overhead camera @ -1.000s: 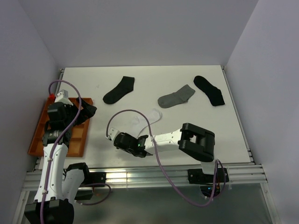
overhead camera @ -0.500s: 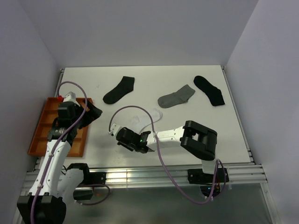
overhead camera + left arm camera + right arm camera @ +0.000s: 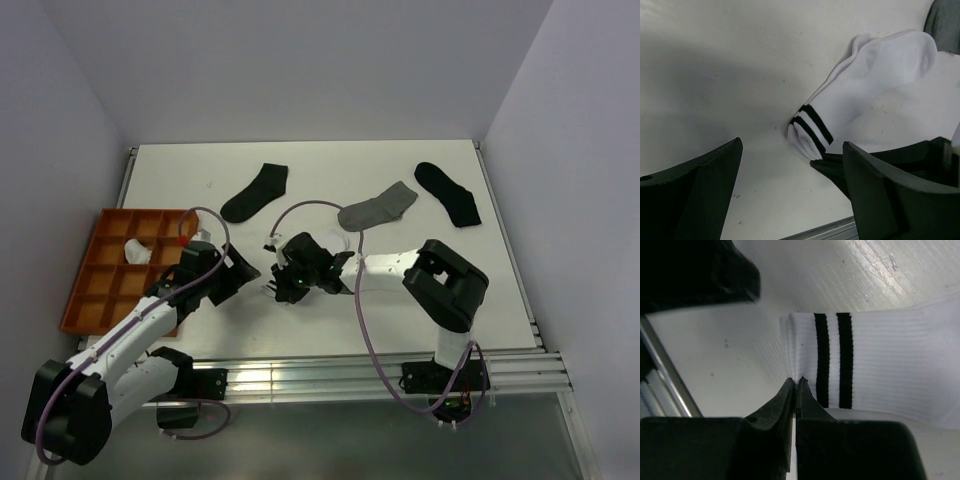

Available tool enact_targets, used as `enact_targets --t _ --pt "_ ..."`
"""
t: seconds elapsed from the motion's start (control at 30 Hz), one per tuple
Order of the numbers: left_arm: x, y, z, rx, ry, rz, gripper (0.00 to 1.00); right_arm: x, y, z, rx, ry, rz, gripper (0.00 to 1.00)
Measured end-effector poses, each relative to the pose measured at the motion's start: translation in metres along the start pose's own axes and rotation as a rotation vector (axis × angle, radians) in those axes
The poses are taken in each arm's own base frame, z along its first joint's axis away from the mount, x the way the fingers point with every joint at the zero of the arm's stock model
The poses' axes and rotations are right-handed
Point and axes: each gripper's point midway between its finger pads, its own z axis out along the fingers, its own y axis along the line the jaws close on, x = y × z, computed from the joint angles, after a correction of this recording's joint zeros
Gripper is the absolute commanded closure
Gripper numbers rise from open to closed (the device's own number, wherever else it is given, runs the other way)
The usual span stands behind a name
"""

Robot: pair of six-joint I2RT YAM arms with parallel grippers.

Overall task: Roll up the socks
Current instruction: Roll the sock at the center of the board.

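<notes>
A white sock with two black cuff stripes point(image 3: 865, 85) lies flat on the table. It is mostly hidden under the right arm in the top view. My right gripper point(image 3: 797, 381) is shut, its tips pinching the edge of the striped cuff point(image 3: 832, 360). My left gripper point(image 3: 792, 145) is open just in front of that cuff, one finger on each side and touching nothing. In the top view the left gripper point(image 3: 240, 275) and the right gripper point(image 3: 283, 288) sit close together. A grey sock point(image 3: 378, 208) lies flat farther back.
Two black socks point(image 3: 255, 193) point(image 3: 448, 193) lie flat near the back of the table. An orange divided tray point(image 3: 100, 290) stands at the left edge with a small white bundle point(image 3: 135, 250) in one compartment. The table's metal front rail point(image 3: 300, 375) runs in front of the grippers.
The left arm swung from the orange tray to the middle, beside the right gripper. A white bundle now shows in the tray. The right gripper shut.
</notes>
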Motion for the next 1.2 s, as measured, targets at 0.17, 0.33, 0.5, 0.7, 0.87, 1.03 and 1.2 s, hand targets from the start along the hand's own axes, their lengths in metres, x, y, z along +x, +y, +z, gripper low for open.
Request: enact_targets --t 0.17,0.33,0.5,0.7,0.87,1.03,1.2 --pt "0.024 0.0 0.016 0.002 0.056 -0.037 0.16 -0.011 0.004 -0.005 -0.137 -0.019 0.128 1.0" --pt "0.044 0.0 0.025 0.007 0.087 -0.072 0.24 -0.009 0.003 -0.003 -0.245 -0.007 0.266 1.0" --pt "0.047 0.004 0.025 0.01 0.063 -0.112 0.28 0.005 -0.004 0.004 -0.297 0.048 0.394 1.0" --pt "0.04 0.002 0.015 0.069 -0.003 -0.125 0.32 0.007 -0.005 0.007 -0.354 0.068 0.501 1.0" --pt "0.045 0.007 0.017 0.07 0.005 -0.119 0.44 0.01 -0.006 0.005 -0.407 0.07 0.601 1.0" --pt "0.06 0.022 0.022 0.026 0.05 -0.108 0.63 0.01 -0.008 0.004 -0.447 0.076 0.672 1.0" --pt "0.067 0.024 0.025 0.017 0.071 -0.1 0.74 0.011 -0.008 0.005 -0.458 0.082 0.692 1.0"
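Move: The white sock's striped cuff lies roughly 5 cm to the right of my left hand, 2 cm nearer me and 6 cm lower. My right hand already pinches its right corner; the cuff's middle sits about 3 cm left and 1 cm ahead of that grip. From my left hand, the short black sock is some 21 cm ahead and 2 cm right, and the brown tray's middle about 26 cm left and 4 cm ahead. My right hand keeps its pinch on the cuff and rolls it round, turning some 45 degrees and flattening until the fingers point mostly left; it lifts slightly, then settles lower. Meanwhile my left hand sinks about 6 cm in two dips, a small rise between them, drawing back and right to the cuff's free side, its fingers closing most of the way. ##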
